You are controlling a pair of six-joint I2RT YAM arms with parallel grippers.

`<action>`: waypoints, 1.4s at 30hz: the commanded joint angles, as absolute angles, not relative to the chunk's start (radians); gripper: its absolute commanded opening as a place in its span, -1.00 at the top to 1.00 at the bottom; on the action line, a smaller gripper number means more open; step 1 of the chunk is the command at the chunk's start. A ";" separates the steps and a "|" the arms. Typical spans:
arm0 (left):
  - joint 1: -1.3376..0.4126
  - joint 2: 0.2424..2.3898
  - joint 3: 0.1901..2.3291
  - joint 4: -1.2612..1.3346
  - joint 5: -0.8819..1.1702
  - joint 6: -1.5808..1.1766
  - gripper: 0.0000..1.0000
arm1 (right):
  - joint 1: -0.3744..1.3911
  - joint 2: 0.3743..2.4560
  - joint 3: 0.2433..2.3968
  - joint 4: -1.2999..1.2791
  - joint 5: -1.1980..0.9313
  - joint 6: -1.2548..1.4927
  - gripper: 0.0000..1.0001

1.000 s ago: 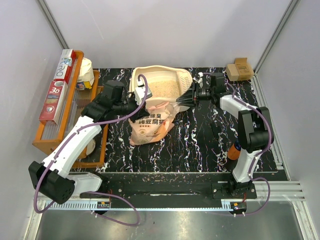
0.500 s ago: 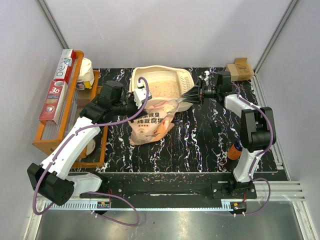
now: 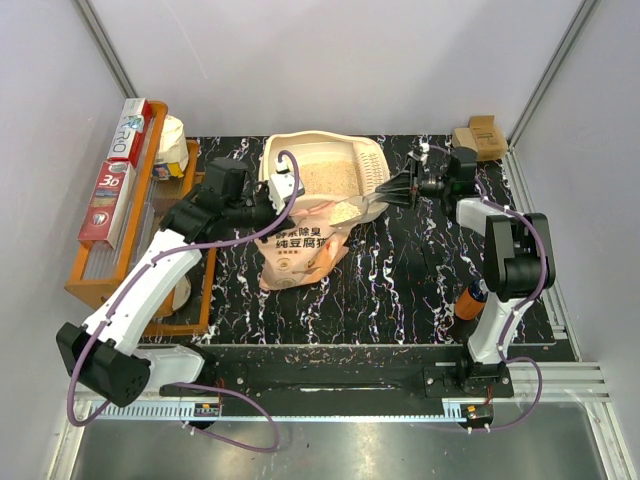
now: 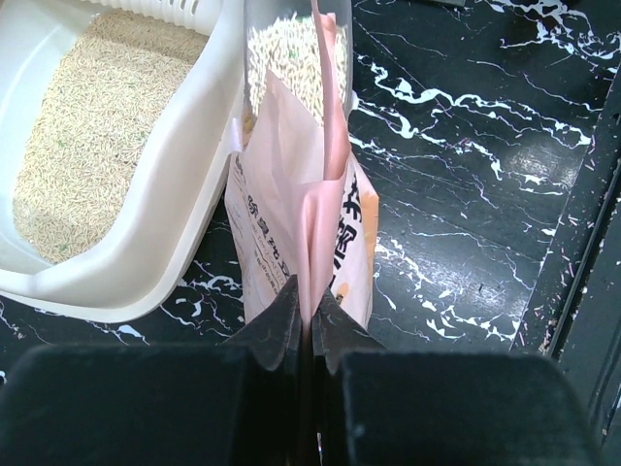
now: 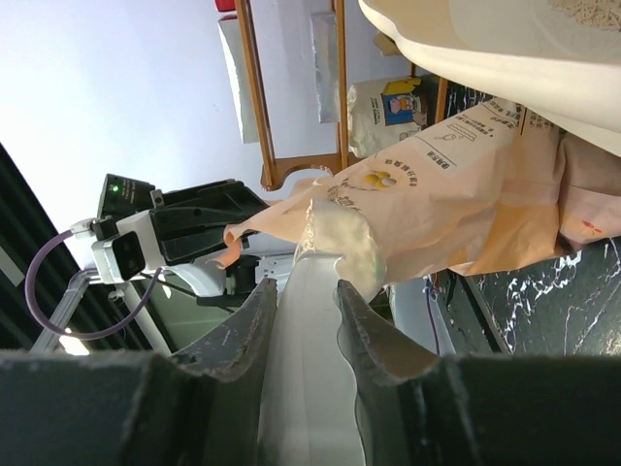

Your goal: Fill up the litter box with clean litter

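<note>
The cream litter box (image 3: pixel 372 160) stands at the back of the table with clean litter (image 3: pixel 322 178) spread over its floor. In the left wrist view the clean litter (image 4: pixel 92 136) shows as pale tan granules beside the litter box wall (image 4: pixel 175 214). In front of the box leans the pink-and-white litter bag (image 3: pixel 300 245). My left gripper (image 3: pixel 272 211) is shut on the bag's pink top edge (image 4: pixel 325 146). My right gripper (image 3: pixel 384 193) is shut on the white handle (image 5: pixel 310 388) of a clear scoop (image 4: pixel 296 53). The scoop holds granules and sits at the bag's mouth.
An orange wooden tray (image 3: pixel 100 275) at the left holds a foil box (image 3: pixel 120 170) and a small printed bag (image 3: pixel 176 150). A cardboard box (image 3: pixel 478 138) sits at the back right corner. An orange object (image 3: pixel 467 300) stands beside the right arm's base.
The right arm has drawn back to the right, carrying the scoop's handle with it. The left arm and the bag have stayed where they were.
</note>
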State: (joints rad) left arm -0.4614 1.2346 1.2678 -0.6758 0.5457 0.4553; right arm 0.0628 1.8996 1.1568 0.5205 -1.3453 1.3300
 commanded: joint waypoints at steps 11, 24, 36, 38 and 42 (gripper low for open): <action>-0.453 1.272 1.351 -0.624 0.548 0.468 1.00 | 0.006 1.939 1.248 0.678 -1.414 1.420 1.00; -0.448 1.282 1.344 -0.638 0.535 0.474 1.00 | -0.029 2.028 1.451 0.572 -1.399 1.390 1.00; -0.449 1.285 1.347 -0.687 0.514 0.491 1.00 | -0.025 2.212 1.807 0.232 -1.214 1.226 1.00; -0.449 1.278 1.341 -0.695 0.514 0.494 1.00 | -0.008 2.240 1.868 0.192 -1.159 1.166 1.00; -0.449 1.270 1.324 -0.698 0.511 0.497 1.00 | 0.049 2.284 1.966 0.070 -1.092 1.068 1.00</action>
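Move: The litter box's middle is about 9 cm ahead of the right hand, 20 cm to its left and 15 cm below; the held scoop's loaded bowl is some 15 cm left and 3 cm back, at the bag's mouth, slightly lower. The litter bag's body stands 27 cm left and 12 cm back, 10 cm lower. From the left hand, pinching the bag's rim, the box is roughly 19 cm ahead, 12 cm right and 19 cm below. Draw the loaded scoop right, away from the bag's mouth, with the right gripper, only 2 to 3 cm, then swing it forward about 15 cm to bring the bowl over the far part of the litter box, rising slightly on the way. Tip the fingers up a little and turn them some 15 degrees clockwise, grip kept. Keep the bag's rim pinched in the left gripper. ##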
